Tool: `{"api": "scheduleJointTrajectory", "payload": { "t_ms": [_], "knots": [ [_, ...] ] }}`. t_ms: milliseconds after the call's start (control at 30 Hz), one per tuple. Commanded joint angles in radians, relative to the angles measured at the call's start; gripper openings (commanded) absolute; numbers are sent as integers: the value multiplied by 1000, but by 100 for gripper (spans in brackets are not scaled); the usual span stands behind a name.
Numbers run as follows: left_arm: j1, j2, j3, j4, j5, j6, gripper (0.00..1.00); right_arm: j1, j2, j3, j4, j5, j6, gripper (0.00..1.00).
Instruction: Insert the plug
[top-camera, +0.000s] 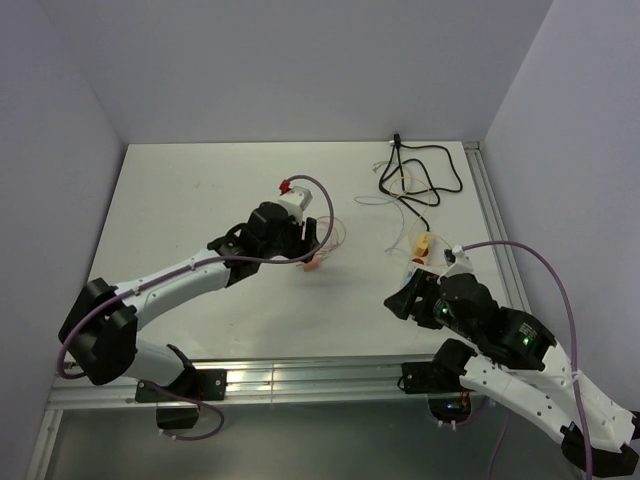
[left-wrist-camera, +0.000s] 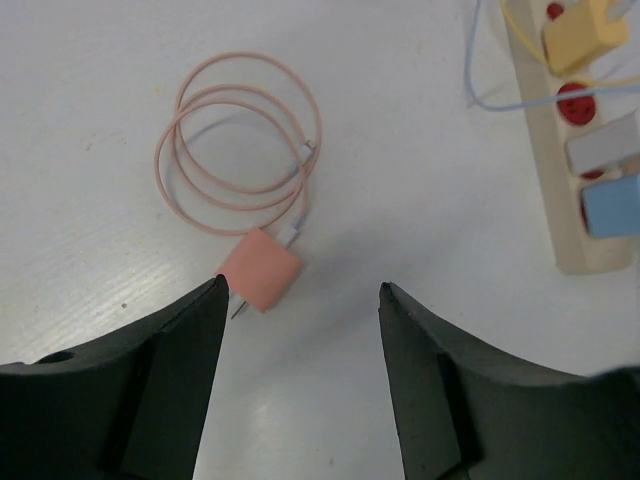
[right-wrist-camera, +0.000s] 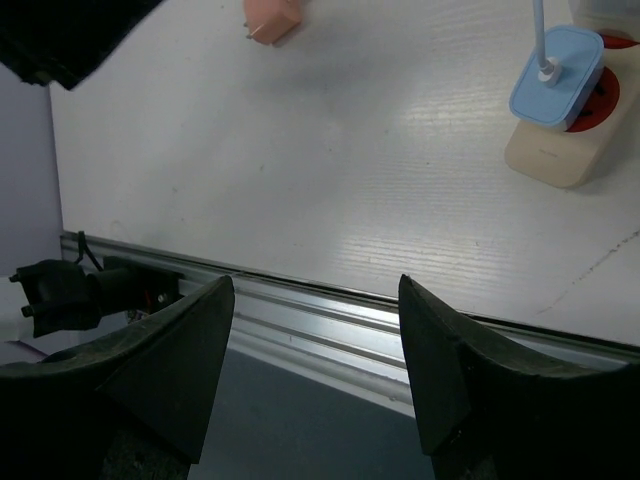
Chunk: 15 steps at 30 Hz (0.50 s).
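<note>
A pink plug (left-wrist-camera: 260, 270) lies on the white table with its prongs toward the camera, and its pink cable (left-wrist-camera: 240, 130) is coiled behind it. My left gripper (left-wrist-camera: 302, 285) hovers open well above it. The plug sits beside the left fingertip (left-wrist-camera: 215, 300), not between the fingers. Seen from above, the plug (top-camera: 313, 265) lies just past the left gripper (top-camera: 303, 250). A beige power strip (left-wrist-camera: 568, 235) with red sockets holds a yellow plug (left-wrist-camera: 580, 35), a grey one and a blue one (right-wrist-camera: 557, 78). My right gripper (right-wrist-camera: 315, 282) is open and empty over the table's front rail, near the strip (top-camera: 425, 252).
A black cable (top-camera: 420, 175) and thin white wires (top-camera: 375, 200) lie tangled at the back right of the table. A metal rail (right-wrist-camera: 330, 310) runs along the near edge. Grey walls close in the left, the back and the right.
</note>
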Motion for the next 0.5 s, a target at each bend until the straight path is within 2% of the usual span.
{"api": "scheduleJointTrajectory", "payload": {
  "t_ms": [0, 167, 233, 467],
  "knots": [
    [-2, 50, 31, 15, 72, 195, 68, 8, -23, 68, -16, 26, -3, 73],
    [-7, 183, 112, -57, 95, 385, 67, 7, -32, 78, -36, 28, -11, 73],
    [-8, 225, 114, -36, 72, 431, 67, 7, -39, 74, -37, 25, -9, 73],
    [-8, 337, 150, -18, 54, 482, 67, 7, -75, 66, -77, 28, -6, 73]
  ]
}}
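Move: The pink plug lies on the table almost under the left gripper: about 15 cm below it, some 3 cm ahead and 2 cm to the right. Its coiled pink cable sits about 12 cm ahead of the gripper and 8 cm to the right. The blue plug in the power strip is roughly 31 cm to the right and 3 cm back. From the right gripper the pink plug is about 19 cm ahead and 23 cm to the left, well below. Lower the left gripper almost straight down towards the pink plug, about 9.5 cm, easing only slightly forward. On the way turn the hand some 30 degrees, its left side rising and the hand swinging clockwise, so the fingers point more steeply down. Keep them open and stop short, above the plug. ##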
